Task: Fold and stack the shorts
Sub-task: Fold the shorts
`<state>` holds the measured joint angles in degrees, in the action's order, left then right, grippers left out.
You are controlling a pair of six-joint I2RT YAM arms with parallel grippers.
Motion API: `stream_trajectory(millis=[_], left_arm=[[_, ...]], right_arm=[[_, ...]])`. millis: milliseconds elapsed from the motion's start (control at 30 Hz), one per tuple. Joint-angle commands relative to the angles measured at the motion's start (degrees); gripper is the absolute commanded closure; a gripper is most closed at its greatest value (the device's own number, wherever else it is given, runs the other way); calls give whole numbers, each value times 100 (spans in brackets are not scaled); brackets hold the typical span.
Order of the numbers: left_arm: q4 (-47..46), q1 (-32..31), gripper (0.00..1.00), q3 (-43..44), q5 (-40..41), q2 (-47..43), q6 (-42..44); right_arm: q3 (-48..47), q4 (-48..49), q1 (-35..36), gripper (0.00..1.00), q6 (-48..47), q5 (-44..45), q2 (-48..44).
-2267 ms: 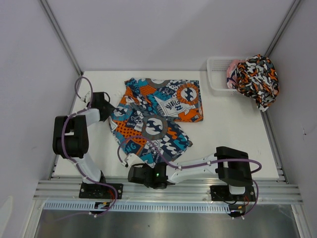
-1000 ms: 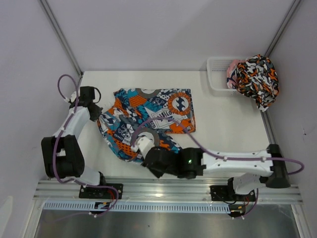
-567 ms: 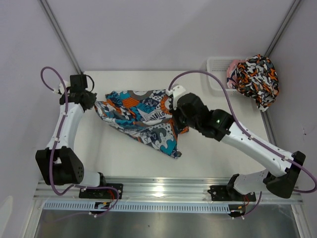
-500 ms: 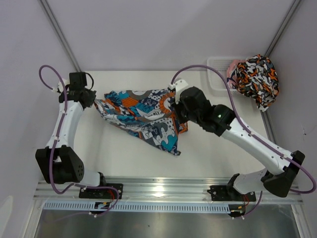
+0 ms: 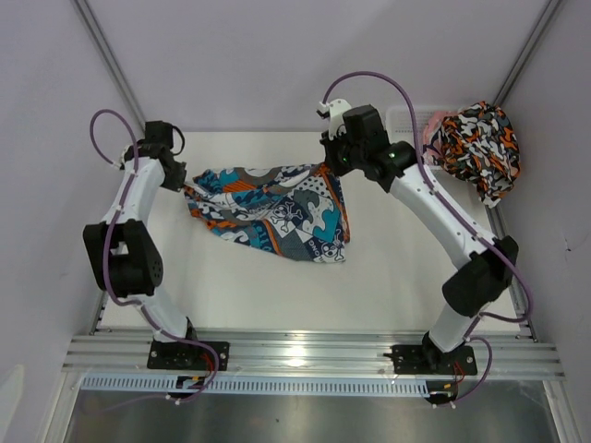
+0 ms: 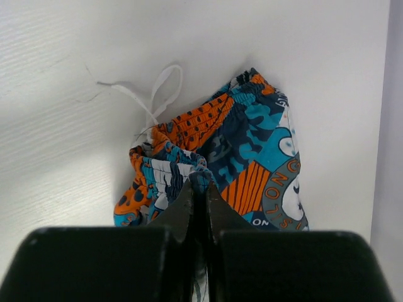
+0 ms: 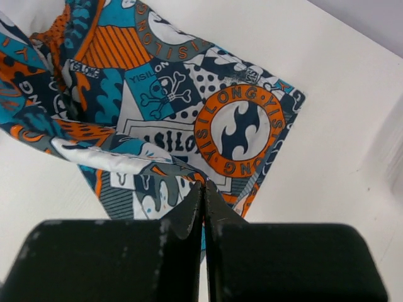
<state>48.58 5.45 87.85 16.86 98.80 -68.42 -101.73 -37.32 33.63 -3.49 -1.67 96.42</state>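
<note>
The teal-blue, orange and white shorts (image 5: 272, 210) hang stretched between my two grippers above the back of the table, their lower edge sagging onto it. My left gripper (image 5: 183, 181) is shut on the left end of the shorts (image 6: 252, 151), whose white drawstring (image 6: 151, 100) trails on the table. My right gripper (image 5: 331, 166) is shut on the right end of the shorts (image 7: 189, 119), pinching a fold of cloth at the fingertips. The blotched orange, black and white shorts (image 5: 480, 143) lie heaped over the basket at the back right.
A white mesh basket (image 5: 404, 134) stands in the back right corner, partly under the blotched shorts. Walls close in the table on the left, back and right. An aluminium rail (image 5: 314, 355) runs along the near edge by the arm bases.
Both grippers have lifted the teal shorts off the table and carried them toward the back. The right arm swung from the near edge to the back right, pulling the cloth taut.
</note>
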Motion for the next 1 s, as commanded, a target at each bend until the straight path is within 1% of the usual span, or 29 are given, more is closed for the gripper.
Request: stream_trajectory(millis=[0, 33, 133, 267, 300, 400, 633, 733, 833, 967], left_arm=[[380, 70, 100, 618, 159, 332, -408], [441, 70, 100, 776, 186, 402, -478], [556, 70, 100, 934, 229, 587, -698], [548, 87, 100, 1154, 186, 763, -944], [574, 96, 100, 1338, 168, 824, -997], [609, 105, 100, 1463, 203, 877, -1173], [276, 123, 100, 1261, 221, 921, -1604], [83, 131, 100, 1269, 195, 1096, -1727], [12, 140, 100, 1496, 186, 1290, -1815], [90, 158, 100, 1954, 168, 1878, -2051]], right_arm=[[-592, 278, -338, 100, -284, -509, 464], [-698, 287, -418, 100, -293, -562, 709], [-1102, 366, -629, 100, -310, -615, 1062], [-1708, 392, -831, 100, -319, -764, 1799], [-1971, 392, -858, 100, -319, -773, 1906], [-2323, 480, -937, 100, -328, -835, 2240], [-2895, 752, -1042, 100, -284, -861, 2890], [-3019, 945, -1086, 100, -240, -861, 3189], [-3045, 1217, -1191, 100, -127, -843, 3427], [-3309, 1499, -1332, 100, 6, -817, 3909]])
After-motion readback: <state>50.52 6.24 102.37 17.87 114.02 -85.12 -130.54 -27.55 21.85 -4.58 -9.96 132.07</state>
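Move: Each closed gripper already holds one end of the shorts' raised layer. From the right hand, the lower leg's far hem corner lies about 26 cm ahead, 6 cm right and 25 cm down. That leg's near hem corner is only some 2 cm ahead and 8 cm right, and the white basket about 36 cm ahead and 25 cm right, both at table level. From the left hand, the far end of the waistband lies roughly 14 cm ahead, 2 cm right and 13 cm down. Keep both grippers shut on the cloth and carry the raised layer forward over the lower leg. Sweep the right hand about 19 cm forward, sinking some 8 cm as it nears the far hem corner. Ease the left hand 6 to 7 cm forward towards the far end of the waistband, turning it about 15 degrees counter-clockwise and dipping slightly at the end. ##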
